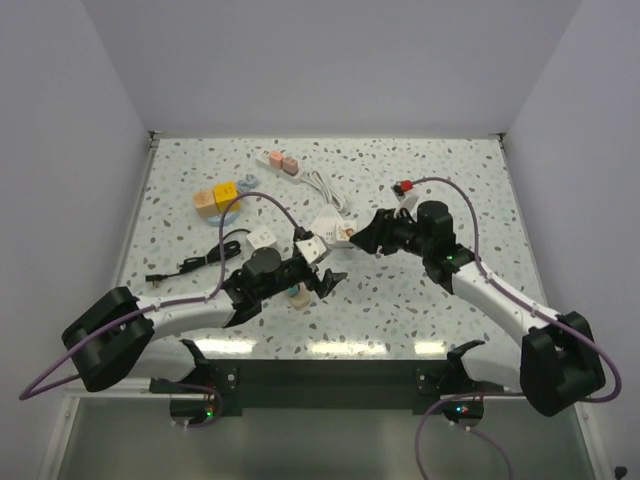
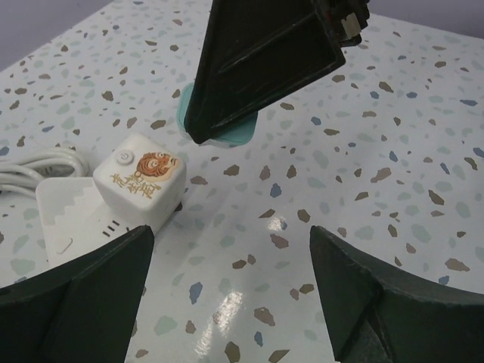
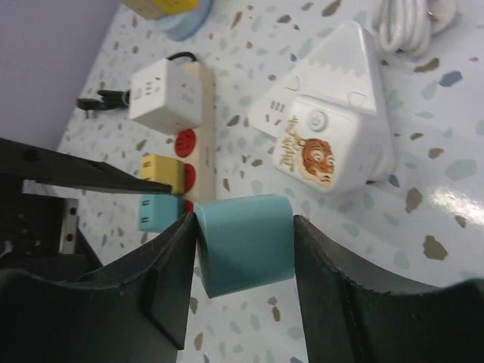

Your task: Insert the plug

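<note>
My right gripper [image 3: 243, 253] is shut on a teal plug [image 3: 243, 243] and holds it above the table. Just left of it lies a beige power strip [image 3: 198, 128] carrying a white cube, a yellow plug and a teal plug [image 3: 155, 212]. In the top view the right gripper [image 1: 362, 238] sits at table centre. The left gripper [image 1: 325, 278] is close beside it. My left gripper [image 2: 231, 302] is open and empty. It faces the held teal plug [image 2: 234, 134].
A white cube adapter with a tiger print [image 3: 318, 144] sits on a white socket block beside the plug, also in the left wrist view [image 2: 140, 181]. A second strip with pink plugs [image 1: 280, 162] and yellow cubes [image 1: 222, 198] lie at the back left. A black cable [image 1: 190, 265] trails left.
</note>
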Controlling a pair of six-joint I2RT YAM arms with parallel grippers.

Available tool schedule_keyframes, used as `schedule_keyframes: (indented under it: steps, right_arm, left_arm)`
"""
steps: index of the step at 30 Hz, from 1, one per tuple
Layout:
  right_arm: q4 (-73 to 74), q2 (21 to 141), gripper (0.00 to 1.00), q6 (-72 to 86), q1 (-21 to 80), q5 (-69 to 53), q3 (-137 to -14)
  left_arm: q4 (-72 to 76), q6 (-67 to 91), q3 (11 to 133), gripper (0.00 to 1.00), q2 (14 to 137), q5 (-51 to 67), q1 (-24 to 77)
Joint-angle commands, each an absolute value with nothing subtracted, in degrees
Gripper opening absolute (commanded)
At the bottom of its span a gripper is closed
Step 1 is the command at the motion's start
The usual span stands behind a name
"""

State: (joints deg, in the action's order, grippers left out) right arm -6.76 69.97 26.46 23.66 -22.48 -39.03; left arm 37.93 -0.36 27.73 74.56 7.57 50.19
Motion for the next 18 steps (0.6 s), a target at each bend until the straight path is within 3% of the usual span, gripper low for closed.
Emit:
schedule_keyframes:
  steps: [1,18]
  right_arm:
    - [-14.57,66.19,0.03,32.51,23.64,-31.71,-36.66]
    - [-29.97,63.72,0.01,45.0,23.91,-43.41,-31.29]
  left_arm:
    - [47.27,-2.55,27.33,0.9,74.27,5.37,50.8]
    - [57.21,-3.95,29.79,0.93,78.84,5.98,53.35]
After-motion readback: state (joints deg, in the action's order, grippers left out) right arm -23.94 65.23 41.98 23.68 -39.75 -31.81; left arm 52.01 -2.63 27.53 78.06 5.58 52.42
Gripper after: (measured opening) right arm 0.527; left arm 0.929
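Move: The right hand already grips the teal block; the left hand's open fingers wait about 6 cm back and 6 cm left of it, about level. For the left hand, that block is about 6 cm ahead, 6 cm right and 1 cm up. From the right hand, the bear-marked block stands about 3 cm ahead, 2 cm left and 13 cm below; the red-dotted strip lies some 12 cm back, 15 cm left and 14 cm below. Right carries the gripped teal block about 8 cm back, up and left towards left's open, rising fingers. ##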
